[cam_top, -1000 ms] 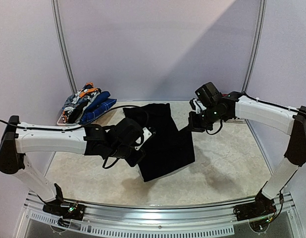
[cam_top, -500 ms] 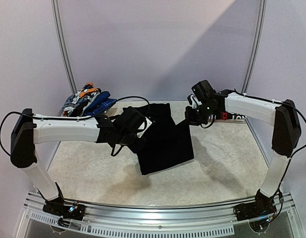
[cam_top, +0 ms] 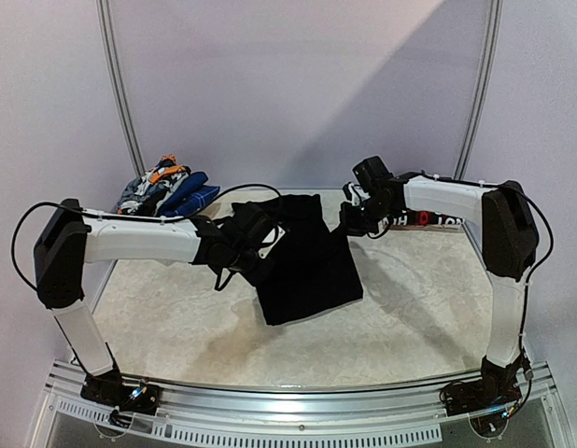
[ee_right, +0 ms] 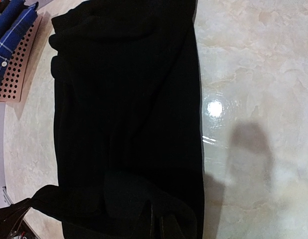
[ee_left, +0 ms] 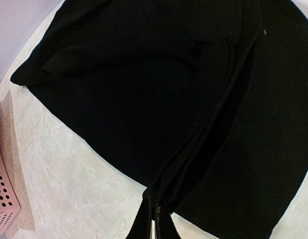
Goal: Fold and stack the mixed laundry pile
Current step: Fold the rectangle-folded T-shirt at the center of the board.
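The black trousers (cam_top: 307, 266) lie spread on the table, their near end lying flat. My left gripper (cam_top: 259, 250) is shut on a bunched fold at their left edge, seen close in the left wrist view (ee_left: 155, 219) with black cloth (ee_left: 144, 99) fanning out from the jaws. On their right edge my right gripper (cam_top: 348, 224) is shut too; its wrist view shows the fingers (ee_right: 156, 225) sunk in dark fabric (ee_right: 124, 99). The rest of the mixed laundry pile (cam_top: 162, 191), with a blue plaid shirt (ee_right: 9, 30), is heaped at the back left.
A pale perforated basket (ee_right: 19, 64) holds the pile at the table's back left corner; its wall (ee_left: 2, 194) also shows in the left wrist view. Marbled tabletop (cam_top: 419, 308) stretches right of the trousers. Purple walls close the back and sides.
Both arms have stretched farther toward the back of the table, drawing the trousers' near end back with them. Both grips have stayed shut.
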Controlling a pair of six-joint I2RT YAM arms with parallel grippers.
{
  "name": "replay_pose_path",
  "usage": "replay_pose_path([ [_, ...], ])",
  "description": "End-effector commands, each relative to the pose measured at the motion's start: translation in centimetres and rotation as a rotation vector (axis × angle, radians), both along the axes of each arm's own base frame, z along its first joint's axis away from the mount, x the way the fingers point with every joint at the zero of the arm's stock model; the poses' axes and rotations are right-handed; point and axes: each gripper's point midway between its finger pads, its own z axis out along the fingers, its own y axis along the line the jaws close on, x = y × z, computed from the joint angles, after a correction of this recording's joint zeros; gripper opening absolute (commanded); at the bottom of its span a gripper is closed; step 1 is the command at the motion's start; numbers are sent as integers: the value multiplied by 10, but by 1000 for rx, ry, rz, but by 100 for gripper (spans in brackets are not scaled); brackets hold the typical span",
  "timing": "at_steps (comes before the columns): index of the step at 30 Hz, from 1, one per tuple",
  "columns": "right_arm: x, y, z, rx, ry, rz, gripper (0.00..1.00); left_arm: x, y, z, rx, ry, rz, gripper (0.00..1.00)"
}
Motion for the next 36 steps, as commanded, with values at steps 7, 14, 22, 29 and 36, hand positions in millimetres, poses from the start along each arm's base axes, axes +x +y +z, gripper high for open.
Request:
replay_pose_path([
  [7, 22, 7, -21, 20, 18, 25, 0, 18, 9, -13, -7, 12, 69, 0],
  [14, 30, 8, -34, 21, 37, 24, 0, 25, 15, -27, 4, 28, 101, 0],
  [22, 39, 13, -43, 27, 51, 44, 23, 33, 22, -44, 0, 48, 138, 0],
  [29, 60, 14, -13, 45, -15, 47, 56, 47, 31, -50, -25, 67, 197, 0],
  [36, 50, 1, 6, 15, -59, 43, 69, 62, 41, -54, -50, 78, 260, 0],
])
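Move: Each gripper holds one corner of the black T-shirt's near end, folded over, some 6 cm above the board. The left corner's landing spot on the shirt's left edge lies about 6 cm ahead and 4 cm left of the left hand. The right corner's is roughly 5 cm ahead and 1 cm left of the right hand, with the shirt's far right corner 14 cm ahead and 5 cm left, and the plaid stack 10 cm ahead and 18 cm right. Lower both shut grippers forward together, laying the folded-over end onto the shirt's far part: the right about 4 cm down and 3 cm forward, then open its fingers wide to let the corner go and draw them up some 3 cm and on forward. Bring the left, still pinching its corner, about 5 cm down and 5 forward, easing left and turning slightly counter-clockwise. ##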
